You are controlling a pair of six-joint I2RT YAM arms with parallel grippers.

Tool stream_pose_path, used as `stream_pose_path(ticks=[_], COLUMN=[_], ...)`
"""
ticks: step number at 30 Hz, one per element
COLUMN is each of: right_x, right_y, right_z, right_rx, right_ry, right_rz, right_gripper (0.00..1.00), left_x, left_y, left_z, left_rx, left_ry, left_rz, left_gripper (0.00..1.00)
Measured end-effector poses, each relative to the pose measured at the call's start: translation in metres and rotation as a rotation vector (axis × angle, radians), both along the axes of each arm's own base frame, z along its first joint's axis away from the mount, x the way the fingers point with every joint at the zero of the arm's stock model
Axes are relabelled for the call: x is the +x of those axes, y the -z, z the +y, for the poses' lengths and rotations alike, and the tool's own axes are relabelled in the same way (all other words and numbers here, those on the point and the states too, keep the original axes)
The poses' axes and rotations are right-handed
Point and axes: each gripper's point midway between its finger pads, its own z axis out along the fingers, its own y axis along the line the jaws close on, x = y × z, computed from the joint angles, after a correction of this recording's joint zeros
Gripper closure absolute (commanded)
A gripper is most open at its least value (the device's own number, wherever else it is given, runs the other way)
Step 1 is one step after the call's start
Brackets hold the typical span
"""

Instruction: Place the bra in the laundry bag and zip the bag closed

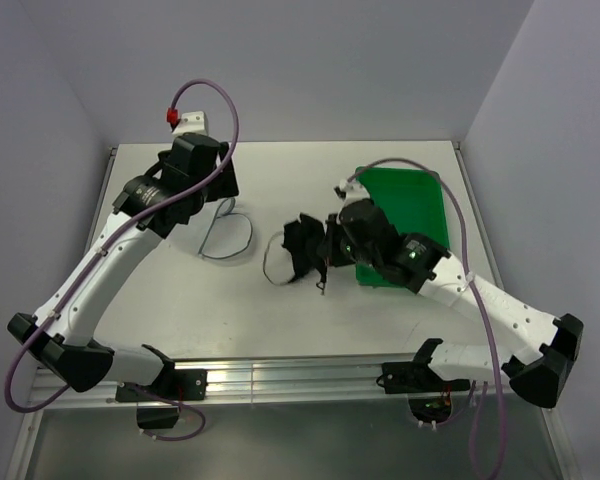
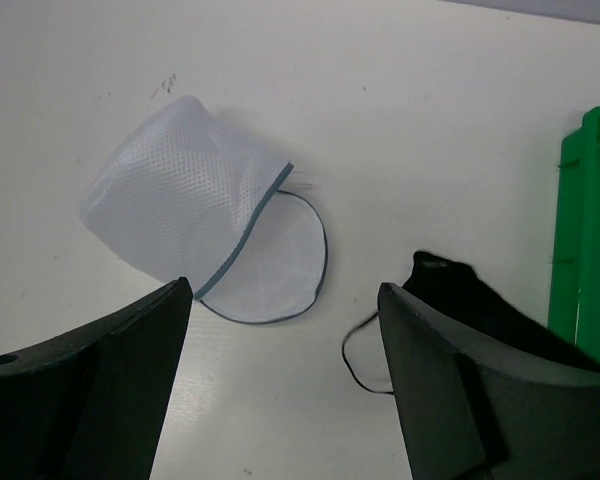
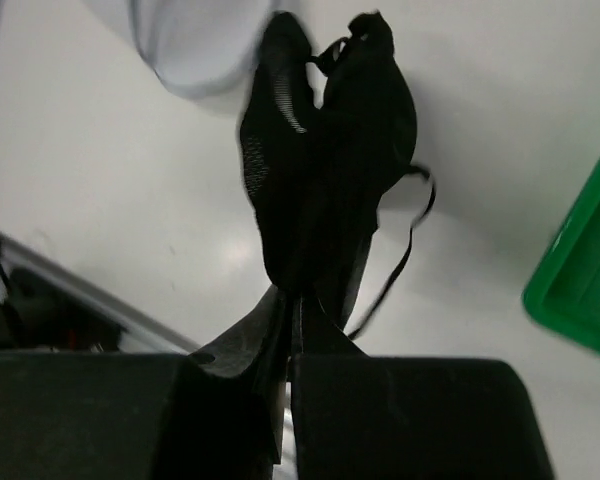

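The laundry bag, a pale mesh pouch, lies on the white table with its dark-edged mouth gaping toward the bra. My left gripper hovers above and just short of it, open, with nothing between its fingers. In the top view the left gripper sits beside the bag. The black bra dangles bunched from my right gripper, which is shut on its fabric; a thin strap loops loose. From above, the bra hangs right of the bag, at the right gripper.
A green plastic tray stands at the right of the table, just behind my right arm, and shows as a green edge in the left wrist view. Walls close the table at the back and sides. A metal rail runs along the near edge.
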Motion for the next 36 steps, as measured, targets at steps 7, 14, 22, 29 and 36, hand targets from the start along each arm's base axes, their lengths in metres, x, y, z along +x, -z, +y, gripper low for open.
stream_pose_path(ticks=[7,14,22,29,36], right_x=[-0.044,-0.038,-0.028,-0.025,-0.010], right_y=[0.116,0.143,0.148,0.135,0.118], right_z=[-0.021,-0.036,-0.043,-0.046,-0.032], right_rx=[-0.084,-0.155,-0.197,-0.179,-0.160], right_ry=[-0.001,0.109,0.181,0.203,0.207], right_rz=[0.219,0.247,0.232,0.205,0.177], right_gripper=[1.00,1.00,1.00,0.99,1.00], left_x=[-0.008,-0.009,-0.033,-0.050,-0.067], left_y=[0.034,0.054,0.097,0.151,0.183], left_z=[-0.001,-0.011,-0.074,-0.120,-0.133], left_rx=[0.014,0.000,-0.043,-0.076,-0.107], left_ry=[0.021,0.055,0.221,0.323,0.369], left_rz=[0.063,0.093,0.169,0.269,0.332], left_gripper=[0.18,0.19,0.18,0.21,0.21])
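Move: The bra hangs pinched in the right hand, its middle about 3 cm ahead, 5 left and 6 below; the bare table spot it is taken to lies some 24 cm straight below. The green bin is roughly 12 ahead and 18 right, the laundry bag 11 ahead and 26 left, both on the table. From the left hand the bra is about 18 cm right, 8 back and 13 below; the bag is 3 ahead, 5 left and 32 below. Right hand lowers the held bra 15 cm, rises slightly; open left drops 18 towards it, right and back. ##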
